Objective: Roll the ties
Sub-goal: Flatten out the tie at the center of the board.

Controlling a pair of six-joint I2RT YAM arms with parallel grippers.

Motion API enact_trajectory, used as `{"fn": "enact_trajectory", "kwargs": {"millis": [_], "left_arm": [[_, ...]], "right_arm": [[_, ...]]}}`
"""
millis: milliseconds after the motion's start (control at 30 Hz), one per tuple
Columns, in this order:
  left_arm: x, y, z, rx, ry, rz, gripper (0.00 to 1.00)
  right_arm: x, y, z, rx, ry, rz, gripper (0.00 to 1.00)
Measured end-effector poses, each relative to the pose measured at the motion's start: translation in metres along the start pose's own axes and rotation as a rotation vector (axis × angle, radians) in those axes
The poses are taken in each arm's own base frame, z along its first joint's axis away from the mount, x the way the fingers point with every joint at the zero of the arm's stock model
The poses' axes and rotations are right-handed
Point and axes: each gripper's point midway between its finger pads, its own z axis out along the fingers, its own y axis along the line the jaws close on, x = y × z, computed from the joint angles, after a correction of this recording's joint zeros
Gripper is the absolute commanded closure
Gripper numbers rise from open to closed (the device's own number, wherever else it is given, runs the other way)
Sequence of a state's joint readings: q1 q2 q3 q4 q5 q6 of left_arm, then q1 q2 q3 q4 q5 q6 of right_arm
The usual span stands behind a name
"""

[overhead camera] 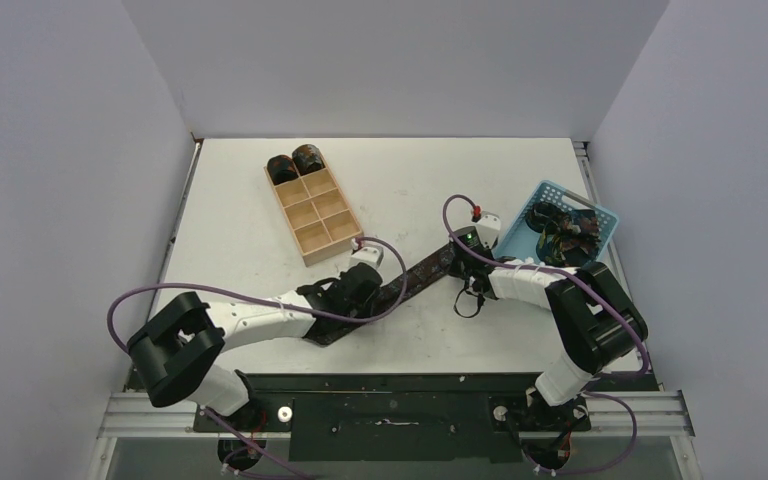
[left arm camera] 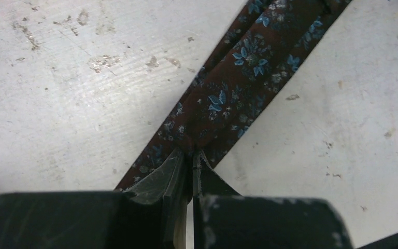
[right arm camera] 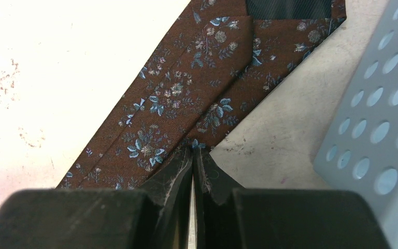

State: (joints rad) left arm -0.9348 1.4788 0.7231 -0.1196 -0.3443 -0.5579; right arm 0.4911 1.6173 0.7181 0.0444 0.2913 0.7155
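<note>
A dark brown tie (overhead camera: pixel 422 274) with small blue flowers lies flat in a diagonal strip across the table's middle. My left gripper (overhead camera: pixel 362 292) is shut on its narrower lower part; in the left wrist view the fingertips (left arm camera: pixel 179 161) pinch the tie (left arm camera: pixel 238 78). My right gripper (overhead camera: pixel 466 250) is shut on the edge of its wide upper end, where the tie (right arm camera: pixel 186 88) meets my fingertips (right arm camera: pixel 181 161). Two rolled ties (overhead camera: pixel 295 162) sit in the far compartments of the wooden tray (overhead camera: pixel 325 232). Several loose ties (overhead camera: pixel 563 228) lie in the basket.
The tan wooden tray stands at the back left of centre. The light blue basket (overhead camera: pixel 535 205) stands at the right, close beside my right gripper; its perforated wall (right arm camera: pixel 378 119) shows in the right wrist view. Cables loop above both wrists.
</note>
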Motion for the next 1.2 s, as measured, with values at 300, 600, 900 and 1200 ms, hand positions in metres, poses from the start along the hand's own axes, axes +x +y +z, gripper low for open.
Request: {"fn": "enact_trajectory", "kwargs": {"millis": [300,600,900,1200], "left_arm": [[0.019,-0.016,-0.012,0.021,0.020,0.032,1.00],[0.036,0.012,-0.013,-0.073,0.035,0.019,0.54],[0.015,0.003,-0.030,-0.030,-0.041,-0.008,0.42],[0.004,-0.002,-0.034,-0.003,-0.080,-0.028,0.41]], "right_arm": [[-0.001,0.000,-0.001,0.004,0.005,0.000,0.95],[0.000,0.000,-0.005,0.003,0.030,-0.028,0.82],[-0.039,0.022,-0.032,-0.080,-0.029,-0.028,0.53],[-0.055,0.026,-0.006,-0.036,-0.016,-0.054,0.53]]}}
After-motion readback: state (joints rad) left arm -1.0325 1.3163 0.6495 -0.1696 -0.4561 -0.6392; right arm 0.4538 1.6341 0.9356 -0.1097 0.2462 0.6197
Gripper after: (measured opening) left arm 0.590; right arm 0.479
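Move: The left hand holds a pinch of the dark floral tie; its lay-down spot is about 3 cm back, 2 cm left and 2 cm below. The tie's near end lies some 7 cm back and 12 cm left, 3 cm down; the wooden tray is about 19 cm ahead, 12 cm left, 1 cm lower. From the right hand, the tie's wide end is about 7 cm ahead, 5 cm right, 1 cm down; the blue basket's middle is 4 cm ahead, 16 cm right, 3 cm higher. Drawing back about 3 cm with its pinch of tie, the left hand then edges left and lowers it to the board, opens and lifts about 4 cm clear. The right hand keeps its pinch near the wide end meanwhile, then opens about halfway, rises some 7 cm and swings forward towards that end, starting down again at the finish. ##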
